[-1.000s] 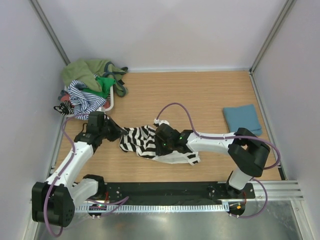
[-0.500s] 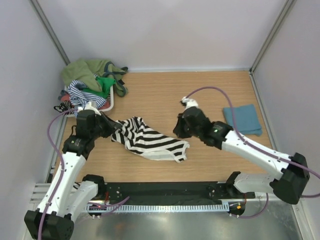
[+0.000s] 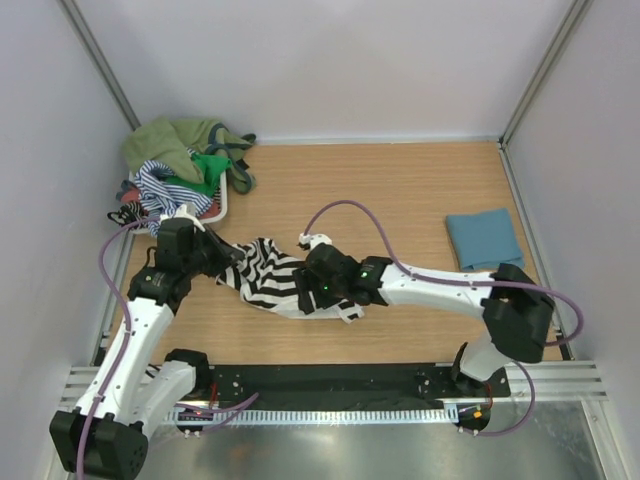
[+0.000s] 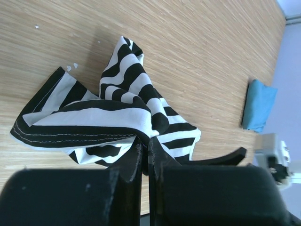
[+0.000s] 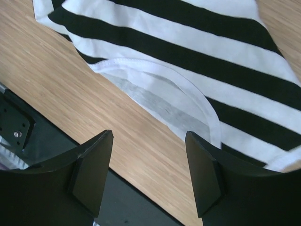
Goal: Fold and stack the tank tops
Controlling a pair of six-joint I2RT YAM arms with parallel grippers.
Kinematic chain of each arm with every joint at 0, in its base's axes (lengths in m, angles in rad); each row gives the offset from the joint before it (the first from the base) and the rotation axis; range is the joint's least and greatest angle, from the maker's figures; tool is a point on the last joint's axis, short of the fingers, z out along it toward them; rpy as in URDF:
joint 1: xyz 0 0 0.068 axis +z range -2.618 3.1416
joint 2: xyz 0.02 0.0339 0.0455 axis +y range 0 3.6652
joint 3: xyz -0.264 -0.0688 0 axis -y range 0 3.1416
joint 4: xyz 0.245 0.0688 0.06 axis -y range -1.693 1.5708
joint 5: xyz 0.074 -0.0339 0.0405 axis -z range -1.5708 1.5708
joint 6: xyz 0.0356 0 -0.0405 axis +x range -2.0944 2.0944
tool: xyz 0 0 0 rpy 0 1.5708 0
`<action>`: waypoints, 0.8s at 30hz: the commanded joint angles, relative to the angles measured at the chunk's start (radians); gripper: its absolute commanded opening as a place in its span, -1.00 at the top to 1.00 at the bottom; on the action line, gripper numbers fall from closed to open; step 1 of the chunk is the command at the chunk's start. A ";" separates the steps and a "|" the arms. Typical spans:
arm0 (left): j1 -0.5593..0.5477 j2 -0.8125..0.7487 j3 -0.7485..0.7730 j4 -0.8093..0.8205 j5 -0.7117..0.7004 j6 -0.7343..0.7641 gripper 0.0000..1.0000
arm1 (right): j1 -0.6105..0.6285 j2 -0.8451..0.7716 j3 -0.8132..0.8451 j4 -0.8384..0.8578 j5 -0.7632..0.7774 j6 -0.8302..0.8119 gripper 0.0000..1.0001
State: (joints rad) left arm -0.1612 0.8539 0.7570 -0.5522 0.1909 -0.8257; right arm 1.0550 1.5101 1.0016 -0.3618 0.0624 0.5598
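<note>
The black-and-white striped tank top (image 3: pixel 262 277) lies crumpled on the wooden table, left of centre. My left gripper (image 3: pixel 226 262) is shut on its left edge, and in the left wrist view the cloth (image 4: pixel 127 94) is pinched between the closed fingers of that gripper (image 4: pixel 145 147). My right gripper (image 3: pixel 306 291) hovers low over the top's right part. It stands open (image 5: pixel 149 140) above bare wood beside the white-hemmed edge of the striped cloth (image 5: pixel 197 42), with nothing between its fingers. A teal-blue tank top (image 3: pixel 485 238) lies folded at the right.
A heap of olive, green and thin-striped tops (image 3: pixel 180 165) fills the back left corner, partly on a white tray (image 3: pixel 223 207). White walls close the table in on three sides. The black base rail (image 3: pixel 330 380) runs along the near edge.
My right arm swung back left from just beyond the striped top's right end to the striped top, its jaws now open. The striped top is more bunched. The left gripper kept its hold.
</note>
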 commanded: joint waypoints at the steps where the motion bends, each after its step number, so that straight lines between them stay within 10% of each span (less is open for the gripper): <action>1: 0.006 -0.021 0.041 -0.002 0.001 0.022 1.00 | 0.043 0.087 0.121 0.098 0.033 0.011 -0.38; 12: 0.008 0.036 0.031 0.008 -0.025 0.023 1.00 | 0.135 0.429 0.350 0.095 0.172 -0.006 -0.33; 15: 0.006 0.051 0.034 0.015 -0.021 0.025 1.00 | 0.135 0.459 0.359 0.107 0.218 -0.001 -0.10; 19: 0.006 0.068 0.031 0.023 -0.018 0.026 1.00 | 0.134 0.476 0.373 0.063 0.241 -0.011 0.91; 24: 0.008 0.059 0.034 0.012 -0.018 0.037 1.00 | 0.134 0.323 0.249 0.066 0.246 0.002 0.98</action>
State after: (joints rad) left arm -0.1612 0.9245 0.7639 -0.5583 0.1757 -0.8177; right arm 1.1889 1.9747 1.3106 -0.3077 0.2680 0.5545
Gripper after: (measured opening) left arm 0.029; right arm 0.049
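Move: The near edge of the striped tank top, where the right fingers will shut, lies about 8 cm left of the open right hand, 2 cm ahead and 7 cm below. From that hand, the corner the left hand already holds up is some 17 cm left and 7 cm ahead, and the folded blue tank top about 40 cm right, 13 cm ahead. From the left hand, the near edge lies about 8 cm right, 9 cm back and 8 cm below. The right hand sweeps about 9 cm left and 7 cm down, pinching the striped tank top's near edge. ##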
